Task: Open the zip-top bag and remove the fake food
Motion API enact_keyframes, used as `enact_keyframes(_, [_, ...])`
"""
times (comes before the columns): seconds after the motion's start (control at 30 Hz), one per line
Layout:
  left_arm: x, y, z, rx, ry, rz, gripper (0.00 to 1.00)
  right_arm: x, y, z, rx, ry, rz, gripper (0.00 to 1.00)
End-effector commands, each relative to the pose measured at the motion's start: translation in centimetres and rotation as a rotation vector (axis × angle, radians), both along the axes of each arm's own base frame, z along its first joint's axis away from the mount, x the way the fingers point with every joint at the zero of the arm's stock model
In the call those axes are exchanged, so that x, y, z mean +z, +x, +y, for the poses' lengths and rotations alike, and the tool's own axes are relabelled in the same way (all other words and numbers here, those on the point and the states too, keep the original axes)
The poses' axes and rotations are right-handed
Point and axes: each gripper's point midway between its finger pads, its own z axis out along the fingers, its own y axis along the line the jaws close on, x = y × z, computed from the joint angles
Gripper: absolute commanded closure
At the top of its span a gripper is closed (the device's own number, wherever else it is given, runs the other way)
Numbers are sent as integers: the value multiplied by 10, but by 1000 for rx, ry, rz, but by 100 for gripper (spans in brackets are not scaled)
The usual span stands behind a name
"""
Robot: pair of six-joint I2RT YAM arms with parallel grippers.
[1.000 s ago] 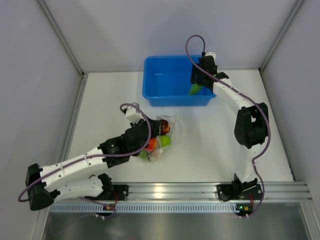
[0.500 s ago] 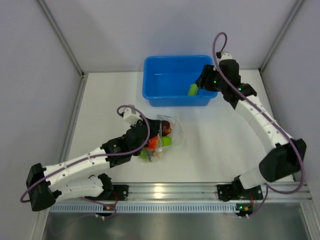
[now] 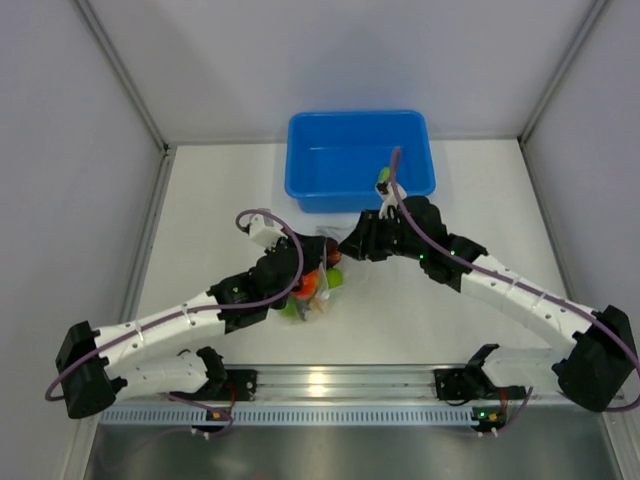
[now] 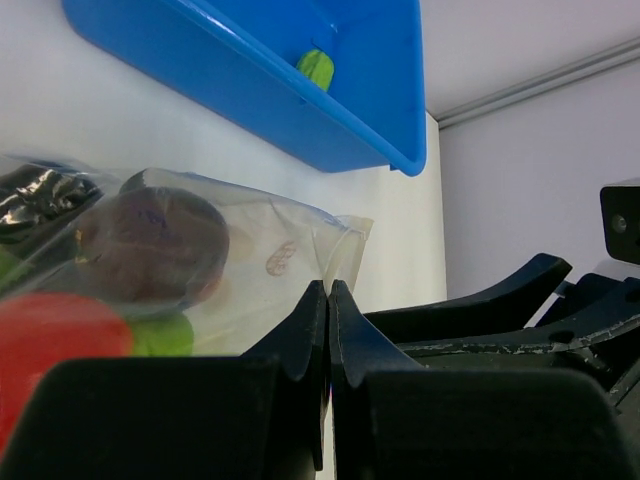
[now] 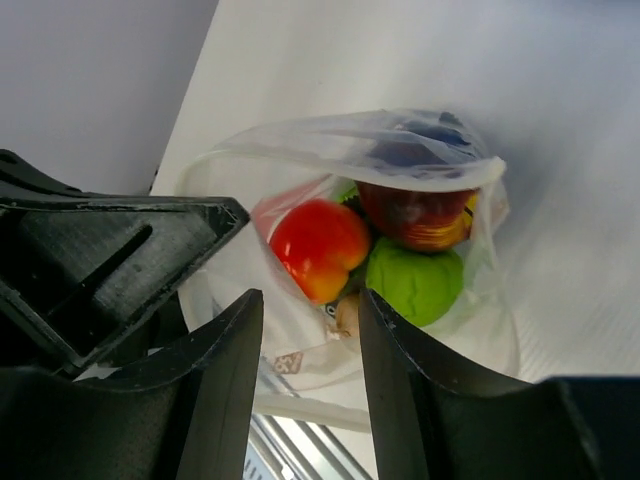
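Note:
The clear zip-top bag (image 3: 322, 300) is held up above the white table in front of the blue bin. My left gripper (image 4: 328, 292) is shut on the bag's edge (image 4: 340, 240). Through the plastic I see a dark maroon ball (image 4: 150, 245), a red tomato (image 5: 318, 245) and a lime ball (image 5: 415, 280). The bag's mouth (image 5: 440, 172) gapes toward my right gripper (image 5: 310, 345), which is open just in front of it with nothing between its fingers. In the top view the right gripper (image 3: 348, 247) is at the bag's far right side, close to the left gripper (image 3: 318, 262).
The blue bin (image 3: 310, 190) stands at the back of the table with a green pod (image 3: 383, 178) lying inside near its right front corner. Grey walls close in the left, right and back sides. The aluminium rail with both arm bases runs along the near edge.
My right arm has left the blue bin, where the green pod now lies, and swung down to the bag's mouth, its jaws narrowing somewhat. The left gripper still pinches the bag.

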Motion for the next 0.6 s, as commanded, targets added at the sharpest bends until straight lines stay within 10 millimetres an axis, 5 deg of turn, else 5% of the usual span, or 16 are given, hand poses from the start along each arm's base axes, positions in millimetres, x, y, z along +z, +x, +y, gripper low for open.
enact_keyframes(0.0, [30, 3, -12, -18, -129, -37, 100, 30, 12, 15, -50, 82, -121, 56])
enact_keyframes(0.17, [42, -4, -18, -62, -195, -35, 100, -3, 28, 28, -121, -49, -130, 51])
enact_keyframes(0.57, [59, -22, -24, -146, -397, -22, 100, -21, 40, 45, -207, -151, -156, 30])
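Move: Some 6 cm to the left of the open right hand, about level with it fore and aft and 10 cm below, lies the dark red apple in the bag's mouth. From that hand the red tomato sits about 6 cm back, 11 cm left and 12 cm lower. The green pepper is about 5 cm back, 4 cm left and 12 cm lower. The left hand, pinching the bag's rim, has the apple almost straight beneath it, about 12 cm down. Dipping about 5 cm while sliding a few centimetres left and forward, the right hand goes in at the bag's mouth towards the dark red apple, its fingers tilting further down and spreading wider. The left hand keeps its pinch on the rim, shifting slightly right, then lifting about 2.5 cm and easing back with a small roll. ##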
